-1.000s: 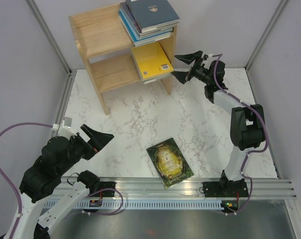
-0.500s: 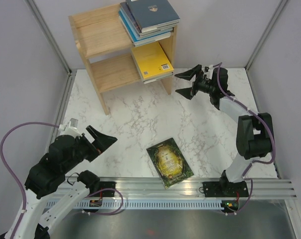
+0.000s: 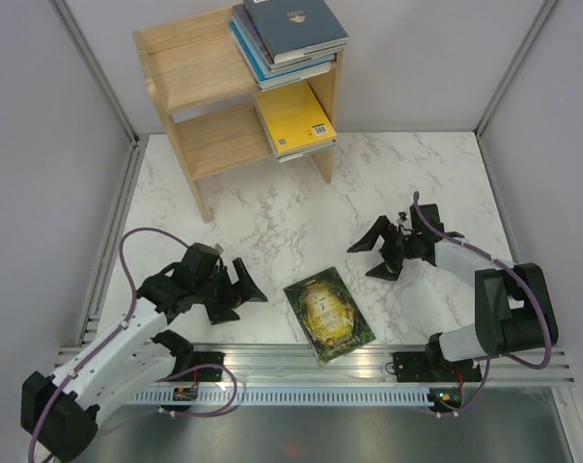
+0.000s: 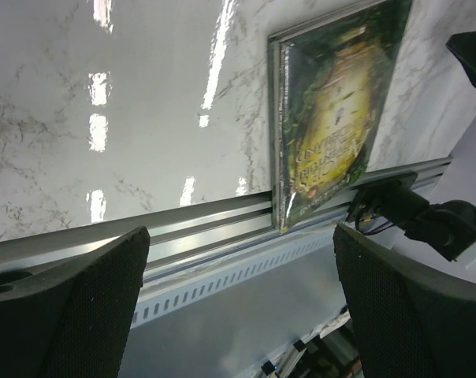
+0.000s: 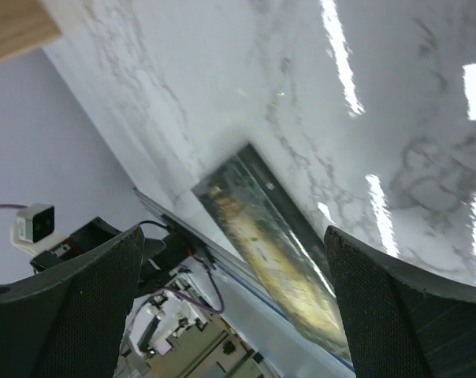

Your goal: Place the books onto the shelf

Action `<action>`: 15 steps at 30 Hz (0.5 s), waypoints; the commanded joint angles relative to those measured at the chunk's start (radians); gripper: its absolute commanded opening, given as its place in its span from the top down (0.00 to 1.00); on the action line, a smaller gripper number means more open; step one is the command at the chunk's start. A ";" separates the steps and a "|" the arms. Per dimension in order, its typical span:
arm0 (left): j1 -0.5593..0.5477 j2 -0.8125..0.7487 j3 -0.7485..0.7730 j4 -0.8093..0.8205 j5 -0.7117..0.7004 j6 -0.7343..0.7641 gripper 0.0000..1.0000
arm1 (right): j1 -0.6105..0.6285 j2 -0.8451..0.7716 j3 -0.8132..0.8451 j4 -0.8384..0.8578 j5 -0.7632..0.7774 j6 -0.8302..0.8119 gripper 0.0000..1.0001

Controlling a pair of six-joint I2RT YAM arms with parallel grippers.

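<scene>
A black book with a gold design (image 3: pixel 328 314) lies flat on the marble table near the front, one corner over the front rail. It also shows in the left wrist view (image 4: pixel 336 102) and in the right wrist view (image 5: pixel 277 252). My left gripper (image 3: pixel 237 289) is open, low and just left of that book, with nothing between its fingers (image 4: pixel 239 232). My right gripper (image 3: pixel 373 257) is open and empty (image 5: pixel 234 232), just right of and beyond the book. The wooden shelf (image 3: pixel 190 72) stands at the back. A stack of books (image 3: pixel 290 39) lies on its top and a yellow book (image 3: pixel 293 118) on its lower tier.
An aluminium rail (image 3: pixel 272 362) runs along the table's front edge, with the right arm's base (image 3: pixel 436 367) bolted to it. Grey walls and metal frame posts (image 3: pixel 94 68) close in the sides and back. The left halves of both shelf tiers are bare wood.
The right gripper has dropped from beside the shelf down to the table by the black book. The left arm has swung forward and down towards the book's left side. Both stayed open.
</scene>
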 commanded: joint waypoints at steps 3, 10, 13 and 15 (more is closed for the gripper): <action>-0.010 0.144 -0.131 0.271 0.128 0.060 0.00 | 0.001 -0.062 -0.056 -0.216 0.139 -0.215 0.02; -0.163 0.384 -0.211 0.581 0.141 -0.044 0.00 | 0.001 -0.122 -0.119 -0.337 0.264 -0.257 0.02; -0.257 0.546 -0.150 0.630 0.085 -0.055 0.00 | -0.001 -0.136 -0.154 -0.346 0.287 -0.274 0.02; -0.306 0.627 -0.090 0.659 0.058 -0.069 0.00 | 0.001 -0.127 -0.186 -0.343 0.287 -0.286 0.02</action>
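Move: The last book, the dark green one, lies flat about 20 cm to the left hand's right, 3 cm back and some 10 cm below it. From the right hand its middle is roughly 14 cm back, 8 cm to the left and 7 cm lower. The table's front edge, which the book's near corner overhangs, runs straight behind the left hand, about 11 cm back and 10 cm below. The green book is closed in on by both open grippers. The left hand first sinks about 8 cm to just above the table, then sweeps about 8 cm right, low, towards the book's left edge, easing slightly back and turning some 15 degrees clockwise. The right hand comes back 7–8 cm, sinking and drifting right, its fingers tipping further down as it slows beyond the book's far right side. ##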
